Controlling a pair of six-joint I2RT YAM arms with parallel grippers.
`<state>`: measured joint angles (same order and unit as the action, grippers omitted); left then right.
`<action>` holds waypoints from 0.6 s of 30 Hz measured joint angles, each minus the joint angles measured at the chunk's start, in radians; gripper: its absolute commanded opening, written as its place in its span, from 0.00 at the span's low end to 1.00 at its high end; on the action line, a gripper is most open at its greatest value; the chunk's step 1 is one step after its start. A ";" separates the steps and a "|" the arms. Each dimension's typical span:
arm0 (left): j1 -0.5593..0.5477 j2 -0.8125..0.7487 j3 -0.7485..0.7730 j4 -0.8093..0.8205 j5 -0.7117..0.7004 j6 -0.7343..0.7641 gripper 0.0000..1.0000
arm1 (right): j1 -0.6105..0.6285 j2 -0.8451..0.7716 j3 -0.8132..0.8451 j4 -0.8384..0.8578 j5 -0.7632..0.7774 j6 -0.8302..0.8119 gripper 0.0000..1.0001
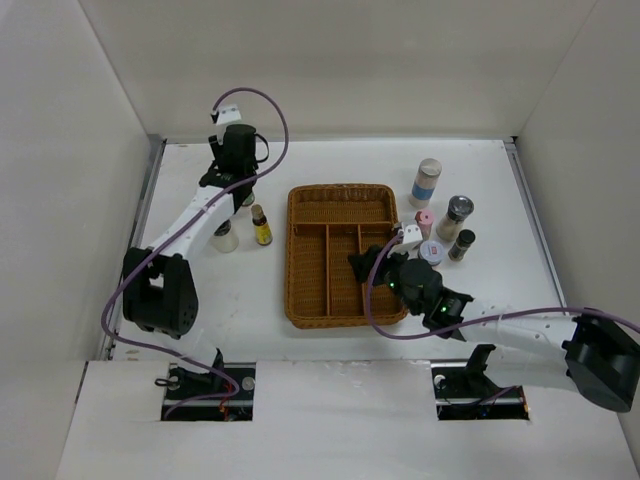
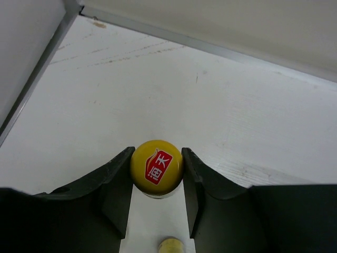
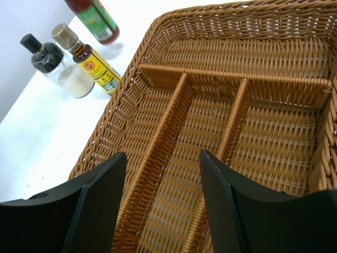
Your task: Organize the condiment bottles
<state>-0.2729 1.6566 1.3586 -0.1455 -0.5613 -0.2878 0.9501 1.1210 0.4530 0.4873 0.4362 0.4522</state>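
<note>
My left gripper [image 2: 157, 161] is shut on the round yellow cap [image 2: 157, 167] of a condiment bottle, one finger on each side. In the top view that gripper [image 1: 241, 190] stands at the back left, left of the tray. A dark sauce bottle [image 1: 261, 226] and a black-topped glass shaker [image 1: 227, 237] stand just in front of it. My right gripper [image 3: 163, 158] is open with nothing in it, over the wicker tray's near right part [image 1: 375, 265]. More bottles stand right of the tray: a blue-banded jar [image 1: 426, 183], a silver-topped shaker [image 1: 455, 218] and a pink-lidded jar [image 1: 424, 223].
The brown wicker divided tray [image 1: 296, 250] lies mid-table with nothing in its compartments [image 3: 221, 10]. A small dark bottle [image 1: 462, 245] and a white-lidded jar [image 1: 432, 251] stand close to my right arm. Side walls enclose the table on the left, back and right.
</note>
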 measured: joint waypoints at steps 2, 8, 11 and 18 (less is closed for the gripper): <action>-0.015 -0.024 0.021 -0.002 -0.005 0.009 0.15 | -0.005 0.000 0.000 0.000 0.000 0.000 0.62; -0.086 -0.058 0.120 -0.001 -0.006 0.024 0.16 | -0.053 -0.070 -0.030 -0.002 0.029 0.015 0.65; -0.142 -0.066 0.146 0.001 0.000 0.027 0.16 | -0.092 -0.123 -0.052 -0.005 0.051 0.032 0.65; -0.266 -0.048 0.153 0.010 0.026 0.026 0.16 | -0.163 -0.157 -0.076 -0.011 0.065 0.076 0.65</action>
<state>-0.5392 1.6081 1.5112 -0.1352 -0.5354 -0.2615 0.7872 0.9642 0.3767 0.4767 0.5011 0.5285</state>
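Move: The left hand already holds the yellow-capped bottle; the basket's empty far compartment lies about 25 cm to its right, 1 cm ahead and 20 cm below. The yellow-label bottle stands roughly 9 cm back and 4 cm right, the shaker 10 cm back and 6 cm left. From the empty right hand, the pink-lidded jar is some 13 cm ahead and 14 cm right, the silver-lidded jar 8 cm ahead and 16 cm right, both about 10 cm lower. Left hand lifts its bottle 10 cm, swinging right towards the basket; open right hand shifts 7 cm right. ##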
